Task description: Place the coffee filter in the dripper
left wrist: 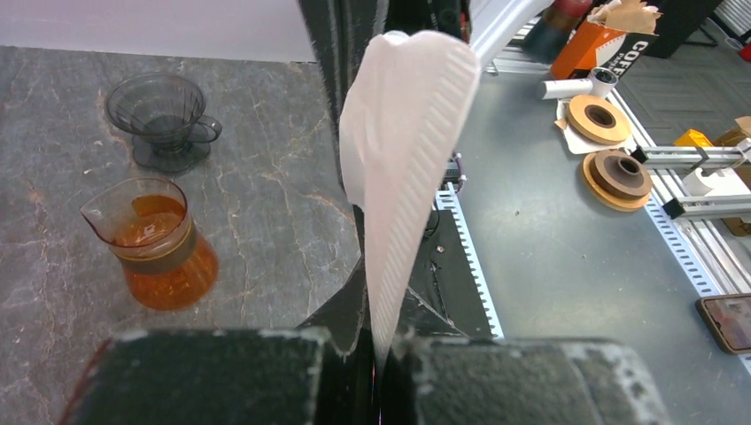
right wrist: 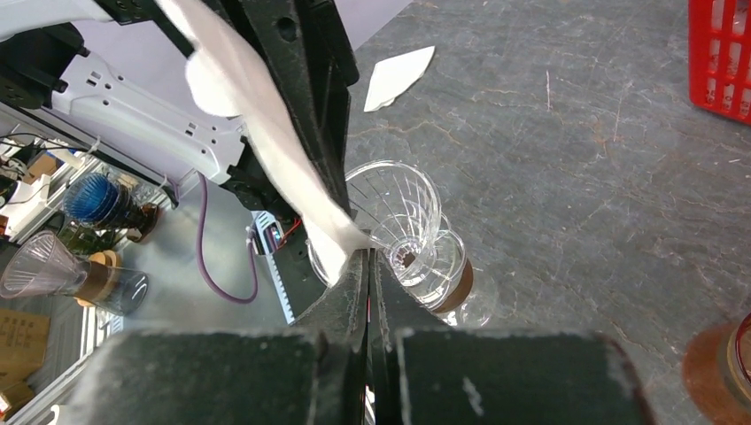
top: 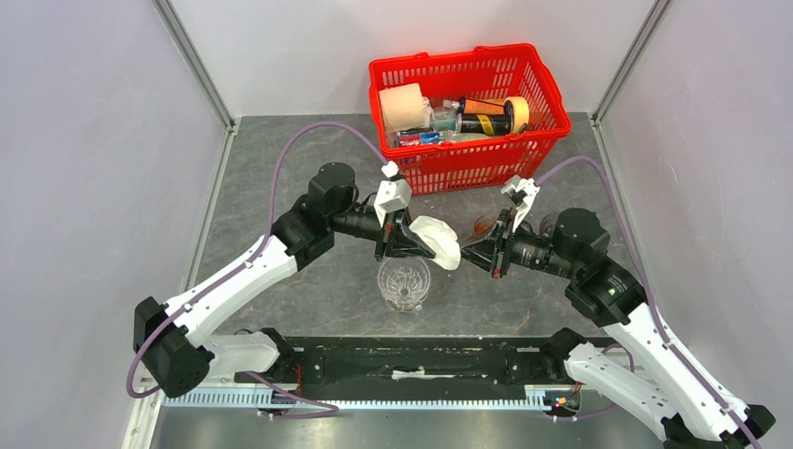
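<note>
A white paper coffee filter (top: 439, 241) hangs in the air between my two grippers, just above and to the right of the clear ribbed dripper (top: 404, 281). My left gripper (top: 410, 245) is shut on one edge of the filter (left wrist: 403, 177), which stands up from the closed jaws (left wrist: 381, 354). My right gripper (top: 468, 257) is shut, and its tips pinch the filter's lower corner (right wrist: 345, 239) to the right of the dripper. The right gripper (right wrist: 368, 266) shows no gap between its jaws.
A red basket (top: 468, 154) with bottles and a roll stands at the back. A carafe of orange liquid (left wrist: 159, 243) and a dark smoky cup (left wrist: 164, 119) stand to the right of the dripper. A second filter (right wrist: 398, 75) lies flat on the table. A brown-banded glass (right wrist: 456, 288) sits under the dripper.
</note>
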Available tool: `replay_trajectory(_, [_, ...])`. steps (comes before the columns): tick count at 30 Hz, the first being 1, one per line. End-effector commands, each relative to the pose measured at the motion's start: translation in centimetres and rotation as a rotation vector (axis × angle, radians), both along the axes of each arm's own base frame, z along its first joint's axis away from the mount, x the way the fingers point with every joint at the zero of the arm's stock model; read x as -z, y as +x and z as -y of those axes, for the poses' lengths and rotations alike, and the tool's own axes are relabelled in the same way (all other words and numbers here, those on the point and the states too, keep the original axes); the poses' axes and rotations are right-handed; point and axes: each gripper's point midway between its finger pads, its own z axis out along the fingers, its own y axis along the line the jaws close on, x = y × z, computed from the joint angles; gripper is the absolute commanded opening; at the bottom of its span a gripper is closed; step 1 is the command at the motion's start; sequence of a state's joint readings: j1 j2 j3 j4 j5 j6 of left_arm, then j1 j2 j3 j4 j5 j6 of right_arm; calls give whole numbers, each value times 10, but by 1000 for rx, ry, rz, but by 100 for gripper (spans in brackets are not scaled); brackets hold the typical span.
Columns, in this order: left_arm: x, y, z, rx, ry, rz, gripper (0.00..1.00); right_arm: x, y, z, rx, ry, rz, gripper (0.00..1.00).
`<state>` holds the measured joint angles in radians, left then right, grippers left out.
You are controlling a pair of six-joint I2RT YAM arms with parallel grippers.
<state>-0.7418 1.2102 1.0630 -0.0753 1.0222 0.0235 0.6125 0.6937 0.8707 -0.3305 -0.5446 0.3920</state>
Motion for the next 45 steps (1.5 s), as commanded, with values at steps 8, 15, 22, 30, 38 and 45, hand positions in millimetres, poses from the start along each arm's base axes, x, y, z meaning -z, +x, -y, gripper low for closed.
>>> replay_trajectory(8, [-32,-24,-8,104,-89,38,2,-6,22,-10,27,16,50,0])
replay_trajectory(15, [-30,-25,-12,97,-88,69,2,-10,19,-4,37,-14,58,2])
replay_trajectory(22, [-28,-6,-11,-40,-62,84,2,-14,-8,32,118,-29,118,93])
replay_trajectory(30, [-28,11,-4,-127,-42,5,2,-55,-26,20,10,128,169,97])
replay_trajectory(38, [-29,10,-1,-119,-49,-11,2,-59,-12,-7,-76,142,92,97])
replay_trajectory(45, [-26,14,-2,-150,-41,-16,2,-63,-20,-8,-109,165,93,97])
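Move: The left hand already pinches the filter, which reaches towards the right hand. For the right hand, shut, the filter's middle lies some 4 cm to the left and 2 cm farther out, near its own height; the dripper about 11 cm left, 1 cm back and 15 cm below; the orange carafe about 7 cm right, 9 cm ahead and 25 cm down. From the left hand, the filter's middle is roughly 3 cm right and 2 cm forward, the dripper about 4 cm left, 1 cm back and 15 cm down. The shut right hand first noses forward and a little left and down, about 2 cm, at the filter's free end, then spreads its fingers wide as it backs off some 4 to 5 cm each back, right and up, and comes in again to the left and partly forward, so that its open fingers stand either side of the filter's free end, about 3 cm higher than at the start. The left hand keeps its pinch throughout, easing about 2 cm back and up, then some 3 cm forward and slightly down, turning about 10 degrees counter-clockwise on the way. ##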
